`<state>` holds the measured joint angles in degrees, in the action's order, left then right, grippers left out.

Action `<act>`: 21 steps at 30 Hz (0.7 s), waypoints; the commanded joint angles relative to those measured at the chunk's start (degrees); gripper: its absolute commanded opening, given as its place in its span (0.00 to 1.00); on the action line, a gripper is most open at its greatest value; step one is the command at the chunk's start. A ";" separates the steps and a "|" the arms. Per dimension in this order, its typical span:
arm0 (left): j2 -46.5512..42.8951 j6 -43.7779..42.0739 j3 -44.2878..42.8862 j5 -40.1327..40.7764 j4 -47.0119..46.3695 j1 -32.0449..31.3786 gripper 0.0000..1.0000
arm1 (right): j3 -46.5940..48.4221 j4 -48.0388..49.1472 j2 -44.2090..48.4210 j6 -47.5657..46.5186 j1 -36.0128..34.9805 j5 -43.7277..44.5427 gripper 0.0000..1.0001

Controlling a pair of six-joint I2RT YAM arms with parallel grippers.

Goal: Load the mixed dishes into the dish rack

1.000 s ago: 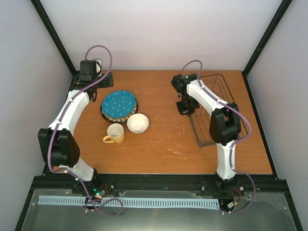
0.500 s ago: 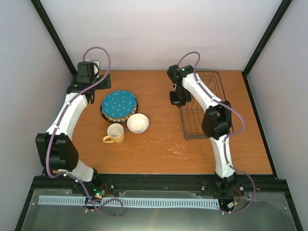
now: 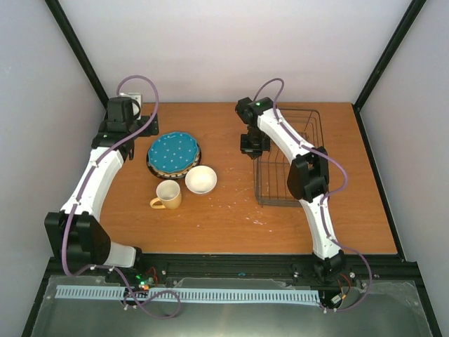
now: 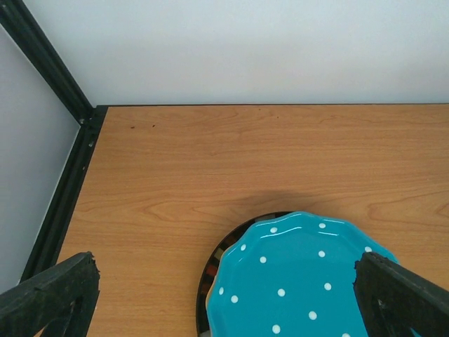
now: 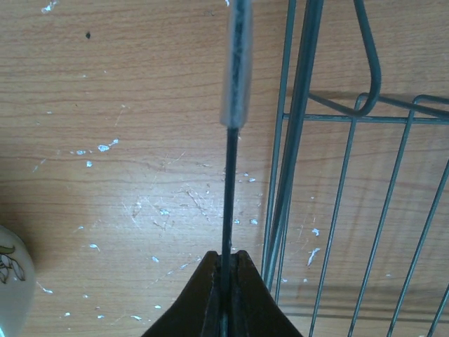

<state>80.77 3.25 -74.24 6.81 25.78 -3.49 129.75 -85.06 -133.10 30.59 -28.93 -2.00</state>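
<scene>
The dish rack (image 3: 284, 161), dark wire, lies right of the table's middle. My right gripper (image 3: 254, 144) is shut on a wire of its left rim; the right wrist view shows that wire (image 5: 235, 105) pinched in the gripper (image 5: 226, 263). A teal dotted plate (image 3: 173, 152) tops a stack on a striped-rim plate (image 3: 157, 170). A cream bowl (image 3: 200, 179) and a yellow mug (image 3: 168, 194) stand just in front. My left gripper (image 3: 137, 125) hangs open behind the stack's left side. Its fingers (image 4: 49, 295) frame the teal plate (image 4: 309, 281) over the striped rim (image 4: 209, 270).
Black frame rails (image 3: 70, 49) border the table's back corners and sides. A small white box (image 3: 141, 97) sits at the back left wall. White scuff marks (image 3: 245, 191) dot the wood between the bowl and the rack.
My right gripper has dragged the dish rack leftward, toward the table's middle. The left arm has drawn back a little to the left; its gripper stays open.
</scene>
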 commanded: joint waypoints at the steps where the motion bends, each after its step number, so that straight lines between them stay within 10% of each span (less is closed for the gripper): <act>1: -3.58 -2.11 1.75 1.80 -1.23 0.43 1.00 | 2.16 0.04 -0.94 4.83 -0.95 0.32 0.03; 7: -5.85 -3.23 3.95 3.37 -1.84 0.45 1.00 | 4.38 -0.40 -2.03 5.62 -0.91 2.62 0.03; 14: -6.15 -3.12 4.28 3.65 -2.09 0.42 1.00 | 4.93 -1.30 -0.64 5.66 -0.93 6.61 0.43; 21: -5.89 -2.63 4.18 4.18 -2.31 0.58 1.00 | 1.27 -1.32 4.62 6.57 -0.87 11.49 0.48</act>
<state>75.81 1.19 -69.76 9.91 25.17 -3.46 133.12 -85.45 -134.10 35.57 -29.45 4.34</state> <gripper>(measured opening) 0.997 0.482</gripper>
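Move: The right hand grips the dish rack's left rim, which lies right at its pads; the rack's middle is about 11 cm to the right, 2 cm back and 5 cm lower. The white bowl stands some 18 cm to this hand's left and 10 cm back, with the blue plates about 28 cm left and level with it, both some 8 cm below. From the left hand, that rim is roughly 41 cm right, 4 cm back and 17 cm below. The right hand opens halfway and lets go of the left rim, easing forward; the left draws back 2 cm. ##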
